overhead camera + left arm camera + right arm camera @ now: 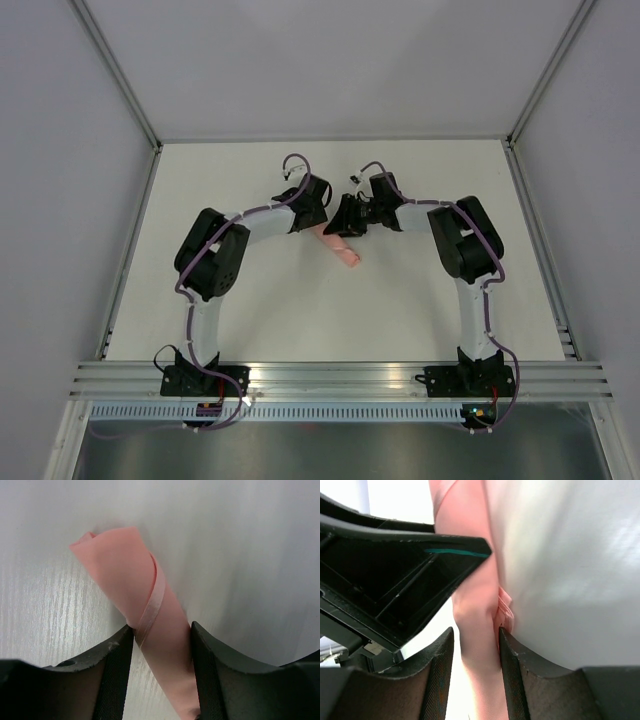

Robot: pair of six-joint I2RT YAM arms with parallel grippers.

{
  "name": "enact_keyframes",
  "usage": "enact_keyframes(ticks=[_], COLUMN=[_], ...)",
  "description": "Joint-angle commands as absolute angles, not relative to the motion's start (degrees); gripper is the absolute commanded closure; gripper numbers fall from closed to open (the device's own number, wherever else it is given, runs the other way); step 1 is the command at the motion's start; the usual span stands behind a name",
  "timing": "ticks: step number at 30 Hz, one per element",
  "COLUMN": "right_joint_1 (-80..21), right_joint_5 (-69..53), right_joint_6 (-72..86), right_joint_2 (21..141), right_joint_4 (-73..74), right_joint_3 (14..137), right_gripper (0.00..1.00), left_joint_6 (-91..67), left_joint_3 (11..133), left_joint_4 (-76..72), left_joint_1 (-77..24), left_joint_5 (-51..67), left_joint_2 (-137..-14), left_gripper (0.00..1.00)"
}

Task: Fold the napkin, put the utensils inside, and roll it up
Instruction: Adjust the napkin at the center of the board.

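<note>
The salmon-pink napkin (345, 253) lies rolled into a narrow tube on the white table, slanting from the grippers toward the near right. My left gripper (316, 226) is closed round the tube's far end. In the left wrist view the napkin (125, 570) runs diagonally between the fingers and touches both, at the gripper (162, 630). My right gripper (346, 228) sits just beside it. In the right wrist view the napkin (475, 605) fills the narrow gap of that gripper (476, 632). No utensils are in view.
The left gripper's black body (395, 570) fills the upper left of the right wrist view, very close to my right fingers. The white table (430, 300) has raised metal rails along its left, right and near edges.
</note>
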State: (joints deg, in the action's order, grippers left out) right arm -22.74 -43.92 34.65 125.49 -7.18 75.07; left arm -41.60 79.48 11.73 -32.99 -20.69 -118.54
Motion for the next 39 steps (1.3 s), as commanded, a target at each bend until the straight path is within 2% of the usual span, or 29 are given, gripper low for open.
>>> enact_keyframes(ticks=[1,16,25,39], right_joint_1=[-21.1,-19.78,-19.86,-16.0], right_joint_5=[-42.71,-42.45,-40.17,-42.18], right_joint_6=[34.19,28.48,22.68,16.61], right_joint_2=[122.52,122.43,122.61,117.34], right_joint_4=[-3.08,6.32,9.57,15.82], right_joint_3=[77.08,82.18,79.63,82.88], right_gripper=[0.53,0.55,0.57,0.56], left_joint_6=[-37.27,-34.9,-31.91,-24.0], left_joint_3=[82.61,87.36,91.84,101.94], left_joint_4=[14.41,16.87,18.72,22.94], left_joint_1=[-33.13,-33.13,-33.13,-32.61], left_joint_5=[-20.92,-18.64,-16.88,-11.08], left_joint_2=[-119.97,-122.43,-124.45,-130.51], left_gripper=[0.46,0.46,0.42,0.41])
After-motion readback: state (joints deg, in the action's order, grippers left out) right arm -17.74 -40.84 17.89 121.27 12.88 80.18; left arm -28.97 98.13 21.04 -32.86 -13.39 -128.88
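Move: Lying slantwise under both hands, far end to the left and near end to the right, the rolled napkin passes between the left fingertips in its far part, its middle about 4 cm back and 3 cm right of them and 1 cm lower. Its near end lies some 11 cm back and 10 cm right of that hand. From the right hand, whose fingertips straddle it too, the middle is about 1 cm ahead and 1 cm lower, the near end roughly 7 cm back and 6 cm right. Swinging the far part of the rolled napkin round, the left hand slides about 4 cm right and 3 cm forward at table height, turning some 15 degrees clockwise with its left fingertip against the roll's left side, fingers staying half open. The right hand comes free of the roll and withdraws about 5.5 cm right, bobbing up, down and up again as its fingers tip further down. ##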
